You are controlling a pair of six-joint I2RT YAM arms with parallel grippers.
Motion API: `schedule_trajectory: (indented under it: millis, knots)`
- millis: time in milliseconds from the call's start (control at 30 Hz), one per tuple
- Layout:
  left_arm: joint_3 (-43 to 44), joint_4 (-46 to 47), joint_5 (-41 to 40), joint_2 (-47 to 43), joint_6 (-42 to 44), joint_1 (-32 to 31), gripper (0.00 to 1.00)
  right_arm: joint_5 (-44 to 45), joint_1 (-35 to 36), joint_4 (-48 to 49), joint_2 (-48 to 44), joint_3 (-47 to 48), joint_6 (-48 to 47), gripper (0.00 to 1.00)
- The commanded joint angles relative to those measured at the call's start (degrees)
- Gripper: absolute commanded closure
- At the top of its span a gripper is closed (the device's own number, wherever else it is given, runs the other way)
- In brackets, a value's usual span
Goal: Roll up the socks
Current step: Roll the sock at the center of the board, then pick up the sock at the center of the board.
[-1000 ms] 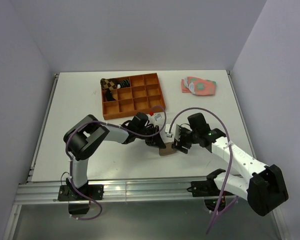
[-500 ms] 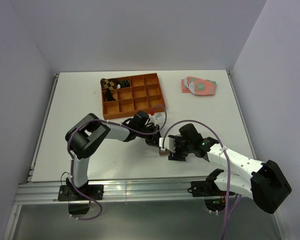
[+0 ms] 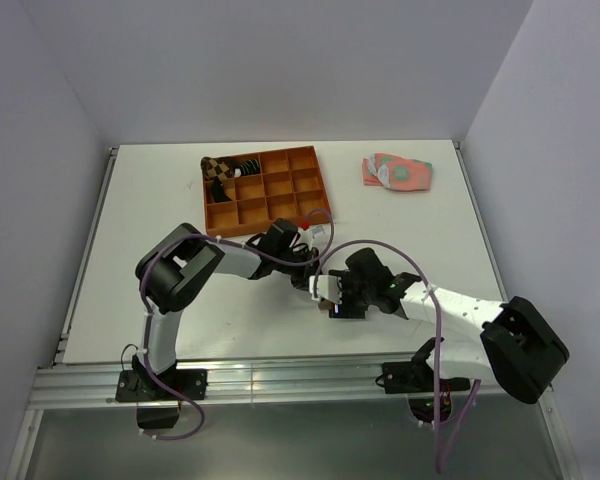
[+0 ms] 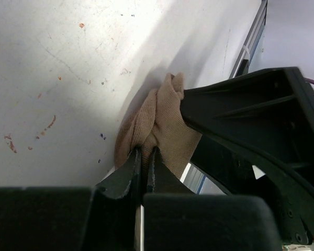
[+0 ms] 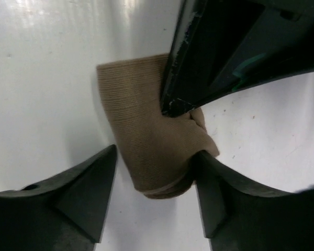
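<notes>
The tan-brown sock [image 5: 146,141] lies bunched into a short roll on the white table. My left gripper [image 4: 145,151] is shut on a fold of this sock [image 4: 157,125], pinching it from the tray side. My right gripper [image 5: 156,151] stands open astride the roll. Its right finger [image 5: 220,188] touches the sock's end, and its left finger is a little apart from it. From above, both grippers meet at the table's front middle [image 3: 322,290] and hide most of the sock. A black sock with white stripes [image 3: 245,167] lies in the tray's back left compartments.
An orange divided tray [image 3: 280,195] stands at the back middle, with a brown checkered rolled sock [image 3: 216,168] in its left corner. Flat pink-and-green socks [image 3: 397,171] lie at the back right. The table's front edge rail runs well in front of the right gripper.
My right arm has swung left and brought its open jaws around the tan sock. The left gripper has stayed shut on the sock, almost in place.
</notes>
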Motion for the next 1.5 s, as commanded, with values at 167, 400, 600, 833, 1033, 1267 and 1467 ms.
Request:
schedule_trajectory:
  millis: [167,400,600,833,1033,1267,1467]
  knots:
    - [-1.0,-8.4,-3.5,4.7,4.0,-0.2,1.00,4.1,1.1,1.3,5.9,2.3,2.0,0.53]
    - [-1.8,-6.7,-4.1,3.5,1.5,1.0,0.99,5.5,1.2,-1.3,6.7,3.8,4.4,0.87]
    - [-6.0,-3.0,-11.6,-4.8,-5.3,2.2,0.81,6.2,1.2,-2.0,8.6,4.5,9.9,1.00]
    - [-15.7,-0.4,-22.8,-20.3,-14.9,4.1,0.57,8.1,1.1,-0.5,10.5,5.8,14.1,1.00]
    - [-27.2,10.4,-31.2,-32.8,-29.3,2.4,0.52,7.0,1.1,-1.8,10.8,9.3,17.9,1.00]
    - [-28.6,18.9,-46.5,-31.5,-42.5,-9.3,0.48,6.7,1.1,-1.6,9.1,10.7,19.0,1.00]
    - [-26.7,21.9,-55.0,-26.2,-50.9,-14.8,0.47,6.5,1.1,-1.4,7.7,10.7,19.5,1.00]
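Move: The brown sock's bunched roll lies between the two hands. Its middle is some 3 cm to the right and 2 cm back of the left gripper, which already pinches one end, and about 2 cm left and 1 cm ahead of the open right gripper, both about 1 cm above it. From the left hand, the middle of the wooden tray stands roughly 22 cm ahead and 12 cm left, at about hand height. Close the right fingers on the roll from its right side and keep that grip while easing it 2–3 cm forward and a little left, turning some 15 degrees clockwise. Then open the left fingers to about half, let go of the sock and pull away left and up by about 9 cm; still rising, swing back right and slightly towards the base, turning some 45 degrees counter-clockwise overall. ##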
